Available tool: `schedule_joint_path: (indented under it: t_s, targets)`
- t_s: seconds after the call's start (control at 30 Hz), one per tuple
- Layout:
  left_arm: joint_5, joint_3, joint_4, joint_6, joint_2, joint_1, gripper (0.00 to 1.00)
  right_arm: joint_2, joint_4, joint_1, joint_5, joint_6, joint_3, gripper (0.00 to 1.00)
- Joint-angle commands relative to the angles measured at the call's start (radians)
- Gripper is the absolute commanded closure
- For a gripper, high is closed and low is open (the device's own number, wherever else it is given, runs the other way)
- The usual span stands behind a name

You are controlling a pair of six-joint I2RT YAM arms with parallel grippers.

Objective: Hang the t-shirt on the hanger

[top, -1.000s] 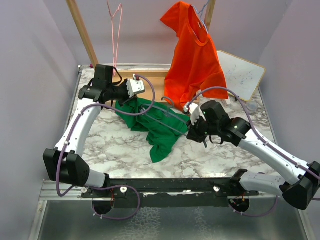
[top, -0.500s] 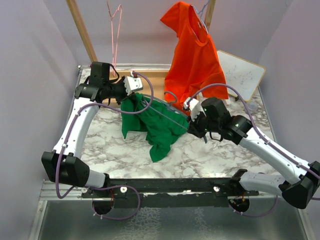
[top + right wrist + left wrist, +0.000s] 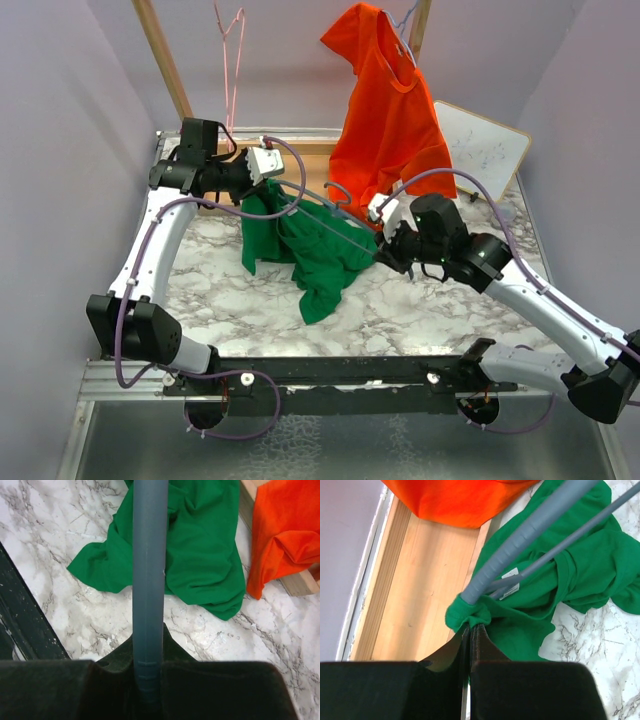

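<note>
The green t-shirt (image 3: 312, 252) hangs in a bunch over the marble table, its lower part resting on the top. My left gripper (image 3: 263, 197) is shut on a fold of it near the neck; the white label (image 3: 509, 583) shows in the left wrist view, where the shirt (image 3: 570, 580) fills the right side. The slate blue-grey hanger (image 3: 335, 232) runs from the shirt's neck to my right gripper (image 3: 383, 252), which is shut on one end of it. In the right wrist view the hanger bar (image 3: 149, 580) runs up across the shirt (image 3: 200, 555). In the left wrist view the hanger (image 3: 530, 530) pokes into the pinched cloth.
An orange-red t-shirt (image 3: 385, 110) hangs at the back on a pale lilac hanger (image 3: 405, 18). A thin pink wire hanger (image 3: 232, 60) hangs from the wooden rack (image 3: 165, 60). A whiteboard (image 3: 485, 150) leans at back right. The rack's wooden base (image 3: 420, 580) lies under my left gripper.
My left gripper has lifted the shirt's neck slightly up and back, so the shirt hangs a little more. My right gripper has raised its end of the hanger slightly.
</note>
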Motion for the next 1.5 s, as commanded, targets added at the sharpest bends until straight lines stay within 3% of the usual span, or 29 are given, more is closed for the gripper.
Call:
schedule_joint_path:
  t_s: [0.0,0.47,0.83,1.0,1.13,1.3,1.47]
  targets:
    - [0.018,0.063,-0.006,-0.006,0.018,0.002,1.0,0.012,0.073,0.005,-0.093,-0.039,-0.062,0.99]
    - [0.073,0.149,-0.171,0.033,-0.012,0.003,1.0,0.122,0.216,0.004,0.016,-0.044,-0.118,0.99]
    - [0.091,0.171,-0.17,0.013,0.0,0.001,1.0,0.189,0.284,0.005,-0.033,-0.053,-0.104,0.99]
    - [0.087,0.202,-0.158,-0.005,0.014,0.001,1.0,0.161,0.285,0.003,0.072,0.006,-0.12,0.99]
    - [0.137,0.23,-0.157,-0.058,0.033,-0.003,1.0,0.142,0.371,0.003,0.062,0.03,-0.171,0.99]
    - [0.179,0.296,-0.137,-0.16,0.063,-0.028,1.0,0.215,0.348,0.004,0.064,0.051,-0.138,0.99]
    - [0.179,0.325,-0.15,-0.181,0.076,-0.101,1.0,0.2,0.416,0.003,0.078,0.041,-0.147,0.99]
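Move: The left hand pinches the green t-shirt's collar, with the hanger's free end already in the fold, about 3 cm to the right of its fingertips and level with them. The wooden box's middle lies some 3 cm ahead, 8 cm right and 22 cm below. From the right hand, gripping the hanger's other end, the collar is roughly 14 cm ahead, 26 cm left and 4 cm higher; the orange shirt's lower hem is about 12 cm ahead, 2 cm left and 12 cm below. The right hand, still gripping its end of the hanger, sinks about 7 cm, mostly in the first half, while easing forward and left towards the pinched collar, so the hanger slopes more steeply down from the collar to that hand. Meanwhile the left hand keeps its pinch on the green t-shirt's collar and lifts it about 6 cm, first drawing back slightly, then near the end shifting a little right towards the hanger with a slight roll of the wrist. ##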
